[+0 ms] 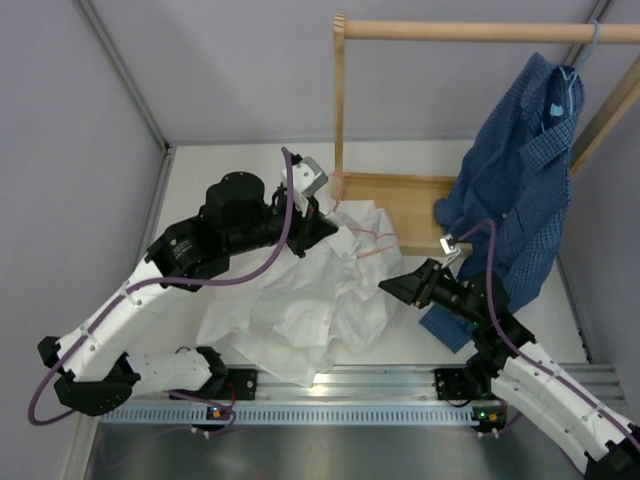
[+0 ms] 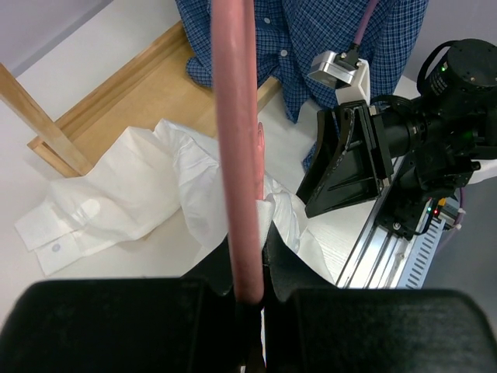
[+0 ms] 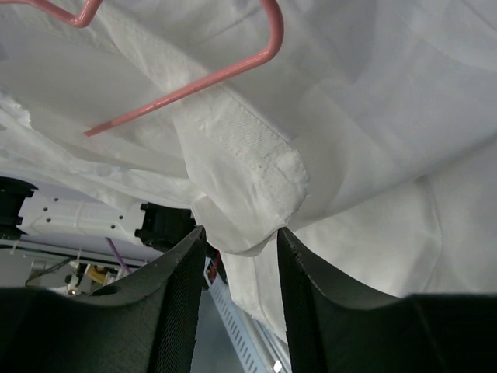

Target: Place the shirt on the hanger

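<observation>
The white shirt (image 1: 300, 305) lies crumpled on the table's middle. My left gripper (image 1: 325, 228) is over its far edge, shut on the pink hanger (image 1: 372, 240), whose wire reaches right over the cloth. In the left wrist view the hanger (image 2: 237, 140) runs straight up from my shut gripper (image 2: 250, 268), with the shirt (image 2: 155, 194) below. My right gripper (image 1: 395, 288) is open at the shirt's right edge. In the right wrist view the gripper (image 3: 239, 235) stands open round a stitched fold of the shirt (image 3: 248, 183), its jaws not closed on it. The hanger's bent end shows above.
A wooden rack with a tray base (image 1: 400, 190) and a top rod (image 1: 480, 30) stands at the back right. A dark blue checked shirt (image 1: 520, 180) hangs from it on a light blue hanger (image 1: 590, 45). An aluminium rail (image 1: 350, 385) runs along the near edge. Walls close both sides.
</observation>
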Tool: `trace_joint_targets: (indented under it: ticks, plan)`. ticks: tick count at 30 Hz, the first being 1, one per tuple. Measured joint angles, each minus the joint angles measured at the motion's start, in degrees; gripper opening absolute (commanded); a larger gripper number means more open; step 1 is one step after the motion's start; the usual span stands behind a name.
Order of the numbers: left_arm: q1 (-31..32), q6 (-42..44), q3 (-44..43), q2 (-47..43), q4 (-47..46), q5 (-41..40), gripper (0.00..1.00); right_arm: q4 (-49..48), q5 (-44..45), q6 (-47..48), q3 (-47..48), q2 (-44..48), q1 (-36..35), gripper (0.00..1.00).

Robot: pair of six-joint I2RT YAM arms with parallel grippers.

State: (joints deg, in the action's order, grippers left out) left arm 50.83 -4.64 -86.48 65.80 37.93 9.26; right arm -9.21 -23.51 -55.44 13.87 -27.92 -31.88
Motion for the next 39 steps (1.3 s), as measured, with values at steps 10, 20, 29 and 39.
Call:
trace_joint_targets:
  ticks: [10,20,29,39]
  plan:
    - [0.0,-0.59,0.94,-1.29,-1.55,-0.35,0.0,-5.2,2.6,-2.75,-0.74,-5.97,0.0,0.37]
    - [0.0,-1.29,3.06,-2.75,-2.45,0.33,0.0,-13.25,1.18,-5.64,-1.44,-11.04,-0.02,0.0]
    - [0.0,-0.9,6.84,-9.33,-3.21,2.29,0.0,-3.37,1.27,2.58,7.04,-11.61,6.51,0.0]
    - [0.02,0.07,5.75,-12.63,0.0,-3.67,0.0,11.19,-1.68,13.7,28.48,-17.86,14.14,0.0]
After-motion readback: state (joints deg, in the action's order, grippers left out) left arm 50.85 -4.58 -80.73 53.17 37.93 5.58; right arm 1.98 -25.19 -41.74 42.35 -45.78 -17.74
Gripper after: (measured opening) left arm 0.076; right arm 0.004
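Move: Just past the right hand's half-open fingers is the white shirt's free edge, about 2 cm ahead, 1 cm left and 1 cm below. The hanger's free end is roughly 7 cm ahead of that hand, 2 cm right and 4 cm above; the blue sleeve on the table lies some 20 cm right, 1 cm ahead and 18 cm below. From the left hand, already holding the hanger and some shirt, the edge is about 13 cm right, 1 cm back and 16 cm lower. Easing about 2 cm forward and slightly down into the fabric, the right hand shuts its fingers on the shirt's edge. It then hauls that edge some 10 cm up, 7 cm forward and 5 cm right, turning a little clockwise, while the left hand keeps hanger and cloth pinched and draws about 5 cm left and slightly back. ##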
